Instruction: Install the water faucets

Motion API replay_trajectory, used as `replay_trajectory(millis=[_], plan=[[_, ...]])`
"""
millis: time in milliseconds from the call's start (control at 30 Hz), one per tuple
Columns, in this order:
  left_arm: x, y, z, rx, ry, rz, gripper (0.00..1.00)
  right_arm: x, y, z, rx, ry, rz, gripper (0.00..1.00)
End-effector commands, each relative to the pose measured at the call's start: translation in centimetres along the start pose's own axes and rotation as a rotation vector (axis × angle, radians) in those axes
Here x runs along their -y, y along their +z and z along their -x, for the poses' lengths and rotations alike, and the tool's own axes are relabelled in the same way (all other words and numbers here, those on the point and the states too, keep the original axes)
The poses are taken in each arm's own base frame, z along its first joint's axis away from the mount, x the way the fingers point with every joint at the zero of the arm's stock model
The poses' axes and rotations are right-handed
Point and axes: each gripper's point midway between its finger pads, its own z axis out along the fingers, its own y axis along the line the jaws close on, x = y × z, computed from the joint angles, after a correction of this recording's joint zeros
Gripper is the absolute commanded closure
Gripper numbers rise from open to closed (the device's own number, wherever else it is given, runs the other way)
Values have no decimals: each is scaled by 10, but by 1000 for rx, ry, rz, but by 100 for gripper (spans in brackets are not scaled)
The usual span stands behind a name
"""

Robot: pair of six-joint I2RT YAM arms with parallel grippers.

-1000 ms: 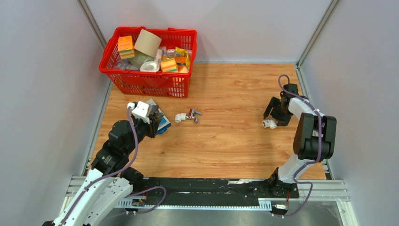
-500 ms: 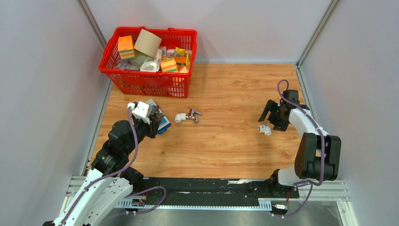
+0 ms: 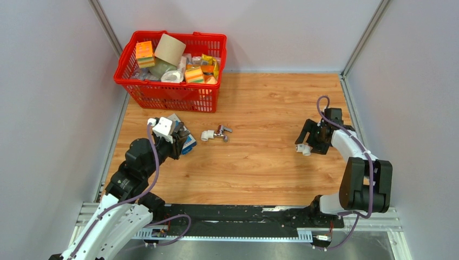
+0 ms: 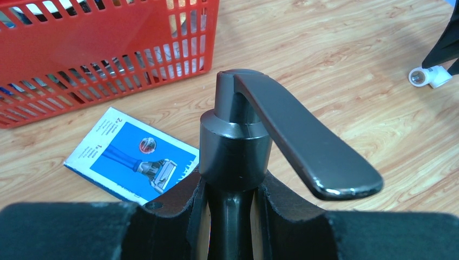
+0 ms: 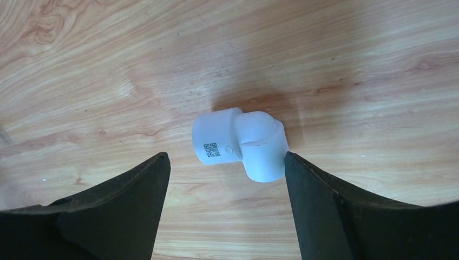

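Observation:
The dark grey faucet (image 4: 235, 146) stands upright between the fingers of my left gripper (image 4: 231, 189), which is shut on its stem; its flat handle (image 4: 308, 146) points right. In the top view that gripper (image 3: 181, 142) sits near the table's left side. The chrome faucet (image 3: 216, 133), with a white elbow on it, lies on the wood just right of it. A separate white elbow fitting (image 5: 241, 143) lies on the table at the tips of my open right gripper (image 5: 226, 162), close against the right finger (image 5: 319, 200). From above, this elbow (image 3: 304, 149) is at the right gripper (image 3: 306, 144).
A flat blue-and-white box (image 4: 132, 157) lies on the wood beside the left gripper. A red basket (image 3: 170, 67) full of packages stands at the back left. Grey walls close in the table on the left, back and right.
The right gripper was already open at the white elbow, which ended up a little nearer and to the left. It pulled back, then came over the elbow again. The left arm has not moved.

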Motion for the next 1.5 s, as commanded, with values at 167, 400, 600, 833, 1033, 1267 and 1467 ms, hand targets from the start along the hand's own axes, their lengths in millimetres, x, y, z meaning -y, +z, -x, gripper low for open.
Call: replay_trajectory(millis=[167, 400, 600, 833, 1033, 1267, 1467], plan=[[2, 2, 16, 56, 13, -13, 100, -32, 3, -12, -21, -27, 100, 18], [2, 2, 15, 52, 12, -16, 100, -10, 9, -19, -1, -23, -21, 27], [2, 3, 14, 49, 14, -16, 100, -3, 15, -26, -14, -43, -70, 37], [2, 2, 16, 56, 15, -15, 100, -3, 24, -25, 6, -100, -134, 35], [2, 2, 15, 56, 13, -15, 100, -5, 32, -26, 9, -153, -170, 34], [3, 2, 16, 57, 13, -18, 100, 4, 34, -24, 34, -163, -227, 39], [1, 1, 17, 60, 10, -12, 100, 7, 38, -19, 61, -168, -257, 41]])
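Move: The white elbow fitting lies almost under the right gripper's open fingers, about 1 cm ahead, 1 cm to the left and roughly 4 cm below. On the table, the chrome faucet with its own white fitting is some 34 cm to the right hand's left and 7 cm ahead, also about 4 cm lower. From the left hand, which still holds the grey faucet, the elbow fitting is roughly 45 cm right, 7 cm ahead and 23 cm below. Shift the right gripper nearly 3 cm left first, then lower it about 3.5 cm onto the white elbow fitting, drawing back some 2 cm on the way and easing forward and right again at the end. Tilt the hand about 15 degrees so its left side drops, and narrow the fingers partway until their tips straddle the fitting's short leg, without closing fully. ##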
